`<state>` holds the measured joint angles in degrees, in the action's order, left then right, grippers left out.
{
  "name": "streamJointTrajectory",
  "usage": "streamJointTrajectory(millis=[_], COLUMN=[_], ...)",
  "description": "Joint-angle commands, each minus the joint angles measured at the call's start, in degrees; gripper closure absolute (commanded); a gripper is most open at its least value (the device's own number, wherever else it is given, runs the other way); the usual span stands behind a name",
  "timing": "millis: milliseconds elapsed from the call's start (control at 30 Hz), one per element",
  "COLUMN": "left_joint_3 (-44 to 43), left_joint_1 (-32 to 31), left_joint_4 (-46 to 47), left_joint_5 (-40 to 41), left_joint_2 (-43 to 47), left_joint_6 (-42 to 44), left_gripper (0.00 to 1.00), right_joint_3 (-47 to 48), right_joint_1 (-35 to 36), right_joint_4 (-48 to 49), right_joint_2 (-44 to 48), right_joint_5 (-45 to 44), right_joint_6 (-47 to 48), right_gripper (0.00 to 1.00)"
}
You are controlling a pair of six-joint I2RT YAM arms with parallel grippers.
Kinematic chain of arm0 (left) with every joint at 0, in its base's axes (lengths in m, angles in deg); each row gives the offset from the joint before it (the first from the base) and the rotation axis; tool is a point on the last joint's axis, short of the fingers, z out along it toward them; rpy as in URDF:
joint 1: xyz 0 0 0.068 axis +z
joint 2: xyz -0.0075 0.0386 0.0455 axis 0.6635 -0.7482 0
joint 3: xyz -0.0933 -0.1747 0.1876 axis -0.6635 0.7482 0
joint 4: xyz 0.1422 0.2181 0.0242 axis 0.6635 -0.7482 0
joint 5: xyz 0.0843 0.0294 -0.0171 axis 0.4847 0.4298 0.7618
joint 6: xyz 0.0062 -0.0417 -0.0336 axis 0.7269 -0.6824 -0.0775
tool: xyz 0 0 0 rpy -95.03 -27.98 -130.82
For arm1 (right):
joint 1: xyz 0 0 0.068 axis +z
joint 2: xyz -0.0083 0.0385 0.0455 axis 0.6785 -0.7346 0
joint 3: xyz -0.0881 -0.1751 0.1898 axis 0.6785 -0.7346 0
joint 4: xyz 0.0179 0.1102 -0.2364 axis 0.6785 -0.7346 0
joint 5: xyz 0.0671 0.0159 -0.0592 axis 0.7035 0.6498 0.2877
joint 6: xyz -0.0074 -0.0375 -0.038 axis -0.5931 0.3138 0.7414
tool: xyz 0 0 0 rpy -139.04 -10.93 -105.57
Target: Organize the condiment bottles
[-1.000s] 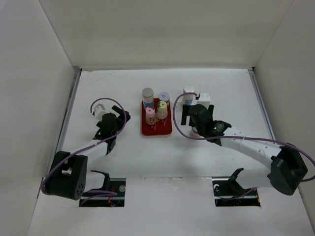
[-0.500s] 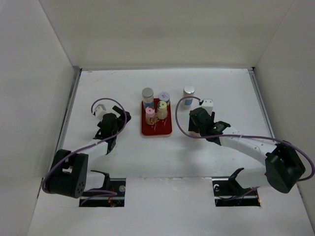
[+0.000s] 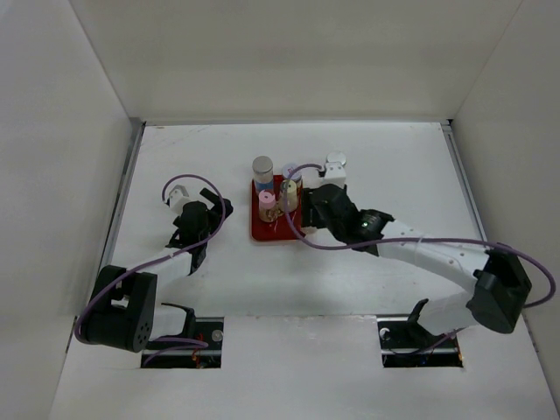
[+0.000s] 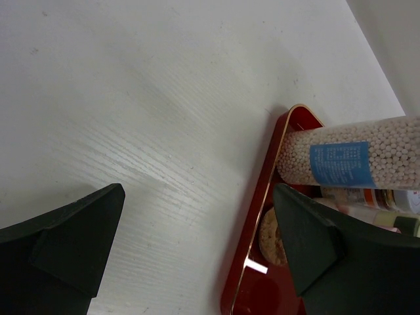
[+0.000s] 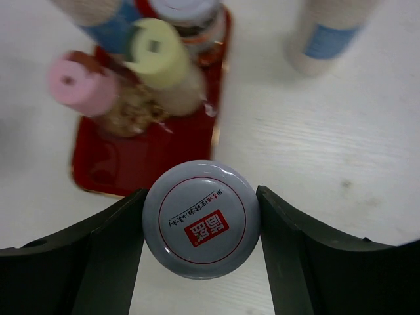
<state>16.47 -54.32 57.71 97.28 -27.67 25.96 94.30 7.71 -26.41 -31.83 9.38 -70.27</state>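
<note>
My right gripper (image 5: 201, 220) is shut on a condiment jar with a pale grey cap and red logo (image 5: 201, 197), held over the near right edge of the red tray (image 5: 131, 172). On the tray stand a pink-capped shaker (image 5: 80, 84), a yellow-cream-capped one (image 5: 157, 54) and a blue-labelled bottle (image 5: 102, 16). From above, the right gripper (image 3: 308, 210) hides its jar beside the tray (image 3: 262, 232). A silver-capped bottle (image 3: 336, 164) stands on the table right of the tray. My left gripper (image 3: 210, 210) is open and empty left of the tray.
In the left wrist view the tray's left rim (image 4: 262, 197) shows between the fingers of my open left gripper (image 4: 197, 197), by the right one, with a bead-filled blue-labelled bottle (image 4: 354, 154) standing at its far corner. White walls enclose the table on three sides.
My right gripper closed on the grey-capped jar and carried it left, from the table right of the tray to the tray's right edge. The left arm has stayed still.
</note>
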Motion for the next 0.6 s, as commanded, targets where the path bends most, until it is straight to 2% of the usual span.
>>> streamJointTrajectory(millis=[0,267,567], left_joint_3=[-0.3,-0.1,-0.1], left_joint_1=[0.8,0.8,0.8], left_joint_4=[3.1,3.1,3.1], left_joint_5=[-0.7,-0.7,-0.7], left_joint_2=[0.7,0.9,1.2], left_joint_6=[-0.5,-0.5,-0.6], left_gripper=[0.00,0.00,0.00], right_joint_3=[7.4,15.9,18.2], right_joint_1=[3.4,4.2,5.4], right_joint_4=[11.5,16.8,21.8], right_joint_2=[-5.8,-17.2,-24.5], right_joint_5=[3.4,7.6,4.9], right_joint_6=[1.0,1.7,3.1], right_gripper=[0.53,0.54,0.53])
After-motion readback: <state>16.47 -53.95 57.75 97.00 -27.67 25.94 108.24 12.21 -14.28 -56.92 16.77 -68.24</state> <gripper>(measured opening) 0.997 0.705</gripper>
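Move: The right hand holds the white-lidded jar; the open front part of the red tray lies about 13 cm to its left, 3 cm ahead and 12 cm below. Just beyond that spot the pink-capped bottle stands 8 cm ahead and 14 cm left of the hand, the yellow-capped bottle 10 cm ahead and 9 cm left. From the idle left hand the open spot is roughly 14 cm right and 4 cm back, slightly below. Leftward, fast at first and then easing, the right hand carries the gripped jar about 13 cm to above the tray's open front part, drifting a little forward and, once most of the way across, sinking about 5 cm towards it. The wrist swings some 10 degrees counter-clockwise; the fingers keep their hold. ##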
